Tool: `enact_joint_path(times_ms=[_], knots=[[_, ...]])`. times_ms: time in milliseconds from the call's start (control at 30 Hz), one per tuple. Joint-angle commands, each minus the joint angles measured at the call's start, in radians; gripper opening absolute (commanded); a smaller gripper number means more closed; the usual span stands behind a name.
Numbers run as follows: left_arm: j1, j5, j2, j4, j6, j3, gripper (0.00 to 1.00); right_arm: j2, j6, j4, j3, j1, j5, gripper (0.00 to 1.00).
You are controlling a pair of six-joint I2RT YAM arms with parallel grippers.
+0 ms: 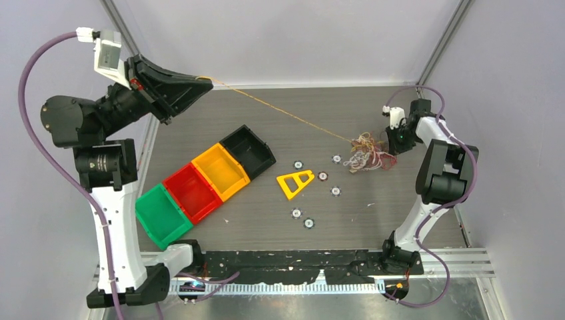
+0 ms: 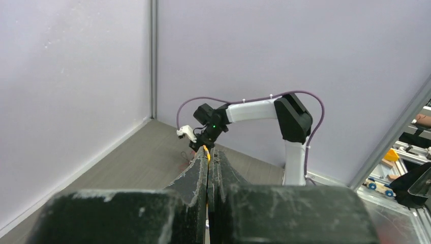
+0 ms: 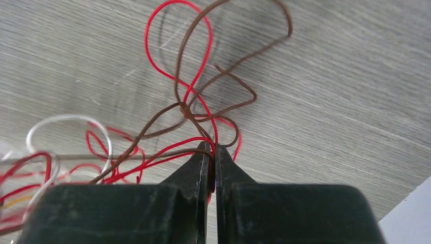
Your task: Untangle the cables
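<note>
A small tangle of thin cables [image 1: 366, 153], red, white, brown and orange, lies at the right of the table. My right gripper [image 1: 392, 148] is at its right side, shut on red and brown strands [image 3: 178, 107] that pass between its tips [image 3: 212, 150]. My left gripper [image 1: 204, 81] is raised at the far left, shut on the end of an orange cable [image 1: 280, 110]. That cable runs taut from it to the tangle. In the left wrist view the orange end [image 2: 206, 151] shows between the shut fingertips [image 2: 209, 155].
Four bins stand in a diagonal row at the left: green [image 1: 162, 215], red [image 1: 192, 193], yellow [image 1: 220, 171], black [image 1: 247, 151]. A yellow triangular frame [image 1: 295, 183] and several small round discs [image 1: 322, 177] lie mid-table. White walls close the back and sides.
</note>
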Motion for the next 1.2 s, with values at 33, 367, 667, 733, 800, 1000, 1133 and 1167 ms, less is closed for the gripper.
enact_joint_path(times_ms=[33, 367, 667, 733, 800, 1000, 1133, 1167], knots=[[0.015, -0.050, -0.038, 0.076, -0.046, -0.050, 0.00, -0.021, 0.023, 0.007, 0.053, -0.021, -0.017, 0.05], [-0.402, -0.242, 0.008, -0.511, 0.605, -0.355, 0.00, -0.259, 0.113, -0.129, 0.093, 0.012, -0.484, 0.06], [-0.493, -0.361, 0.263, -0.611, 0.868, -0.443, 0.56, -0.364, 0.142, -0.275, 0.150, 0.077, -0.734, 0.06], [-0.499, -0.328, 0.280, -0.511, 0.804, -0.455, 0.90, -0.389, 0.147, -0.297, 0.151, 0.105, -0.776, 0.05], [-0.518, -0.330, 0.294, -0.379, 0.754, -0.464, 0.99, -0.417, 0.170, -0.301, 0.150, 0.133, -0.808, 0.05], [-0.624, -0.421, 0.415, -0.186, 0.776, -0.445, 0.99, -0.491, 0.304, -0.211, 0.134, 0.218, -0.849, 0.05], [-0.681, -0.453, 0.533, -0.104, 0.755, -0.399, 1.00, -0.520, 0.359, -0.181, 0.126, 0.267, -0.876, 0.05], [-0.690, -0.453, 0.564, -0.097, 0.749, -0.380, 1.00, -0.526, 0.373, -0.179, 0.125, 0.285, -0.882, 0.05]])
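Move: The tangle, with the left hand pinching the end of its taut orange cable, lies about 43 cm to that hand's right, 19 cm ahead and 55 cm below; the black tray is 2 cm right, 19 cm ahead, 57 cm below. From the right hand, which pinches the tangle's red and brown strands, the bulk sits 9 cm left, level fore and aft, and 2 cm below. The yellow triangle is some 34 cm left and 12 cm back of the right hand, 5 cm below; the nearest chip, 19 cm left and 3 cm back. The stretched orange cable is let down as the left hand sinks about 36 cm, drifting right and forward, and opens wide to let go near the bottom; its fingers tip downward and it heads on right towards the tangle, still open. Still pinching the red and brown strands, the right hand lifts them roughly 25 cm and swings left and somewhat back, its fingers turning from down to point left. ##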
